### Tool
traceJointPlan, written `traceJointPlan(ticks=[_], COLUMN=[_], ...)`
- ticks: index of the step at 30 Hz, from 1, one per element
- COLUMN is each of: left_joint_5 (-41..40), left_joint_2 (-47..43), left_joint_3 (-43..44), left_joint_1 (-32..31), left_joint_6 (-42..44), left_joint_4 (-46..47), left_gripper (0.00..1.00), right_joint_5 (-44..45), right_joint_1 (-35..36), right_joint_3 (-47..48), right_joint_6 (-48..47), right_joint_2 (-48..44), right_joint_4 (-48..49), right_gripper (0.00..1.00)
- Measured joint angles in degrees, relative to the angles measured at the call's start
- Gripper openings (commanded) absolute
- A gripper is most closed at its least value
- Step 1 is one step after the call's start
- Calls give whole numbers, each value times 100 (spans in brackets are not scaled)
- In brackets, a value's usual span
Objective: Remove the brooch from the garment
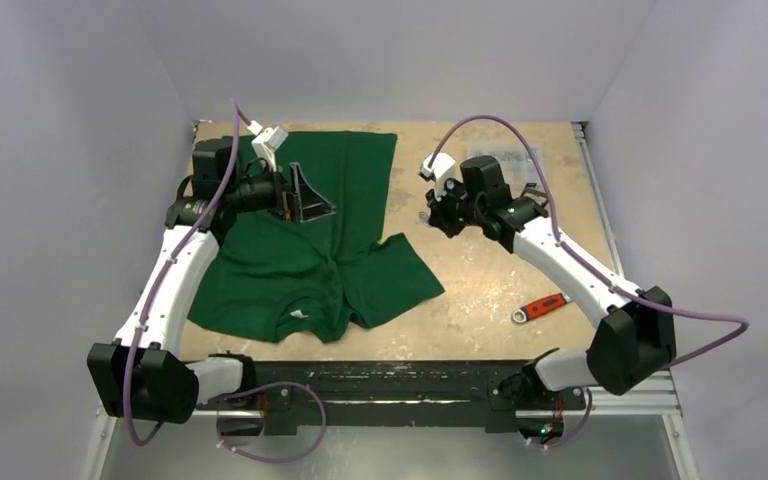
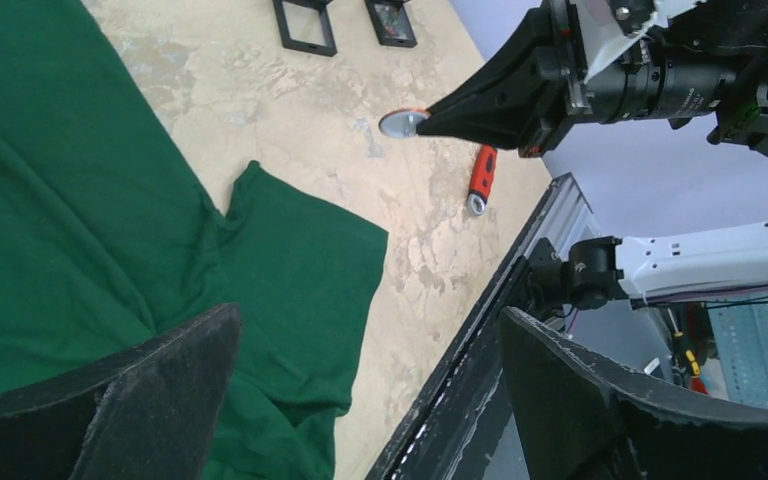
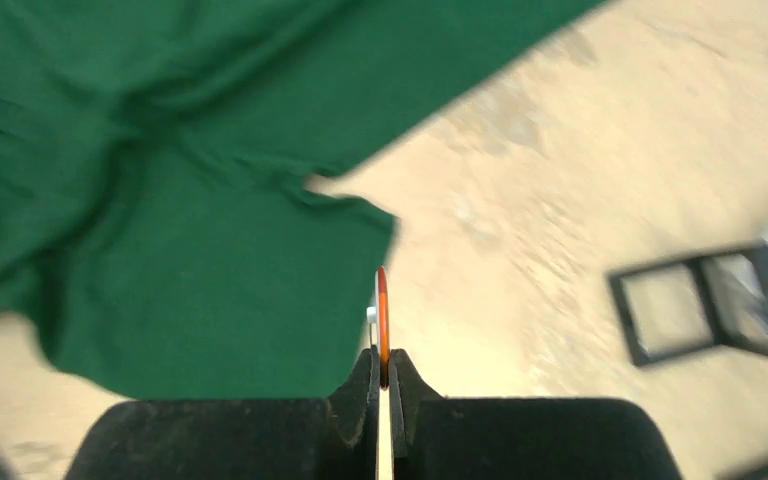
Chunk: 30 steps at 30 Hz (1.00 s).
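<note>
The dark green garment (image 1: pixel 290 270) lies spread on the left half of the table, with its white neck label toward the near edge. My left gripper (image 1: pixel 310 195) hangs open above the garment's upper part. In the left wrist view its fingers (image 2: pixel 368 315) stand wide apart with nothing between them, over the garment (image 2: pixel 80 230) and the table edge. My right gripper (image 1: pixel 428 215) is off the garment, over bare table to its right. It is shut on the brooch (image 3: pixel 382 310), a thin orange-rimmed disc seen edge-on. The brooch (image 2: pixel 400 123) shows as a silvery disc at the right gripper's (image 2: pixel 430 122) tip.
A red-handled tool (image 1: pixel 540 307) lies on the table near the right arm's base. Small black frames (image 3: pixel 700 300) stand on the wood at the back right, beside a clear packet (image 1: pixel 505 160). The black front rail (image 2: pixel 480 330) borders the table's near edge.
</note>
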Motion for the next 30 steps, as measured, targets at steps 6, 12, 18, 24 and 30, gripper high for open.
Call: traceJointPlan(ticks=[6, 12, 18, 24, 30], left_joint_5=[-140, -227, -330, -332, -332], left_joint_2=[2, 13, 11, 9, 9], left_joint_3=[31, 101, 153, 155, 157], left_joint_1=[0, 0, 0, 0, 0], left_joint_6=[227, 299, 343, 343, 345], left_joint_4=[-313, -358, -527, -568, -581], left_gripper=[100, 100, 100, 100, 100], right_joint_5=[1825, 3121, 3838, 4148, 4201], right_joint_1=[-2, -9, -22, -68, -190], right_joint_3=[-138, -122, -103, 4, 393], right_joint_6=[-579, -1139, -1541, -1917, -2352], right_joint_2=[378, 1353, 2177, 2380, 2688], right_joint_4=[181, 680, 966, 1244, 1537], right_gripper=[0, 0, 0, 0, 0])
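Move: I hold the brooch in my right hand. The nearer open black case stands about 17 cm ahead, 13 cm to the right and 18 cm below that hand. The other black case is some 14 cm farther right and 3 cm closer in than the first, and the clear plastic box about 7 cm beyond and 9 cm right of the first. From my left hand, the nearer case lies about 21 cm ahead, 34 cm right and 27 cm below. I carry the brooch in my shut right fingers away from the garment towards the nearer black case, sweeping about 10 cm right and 12 cm down while moving forward. My hand rolls roughly 45 degrees, its left side dropping, until the fingers point forward and down; then I rise slightly and push straight on, for 13 cm forward in all. ##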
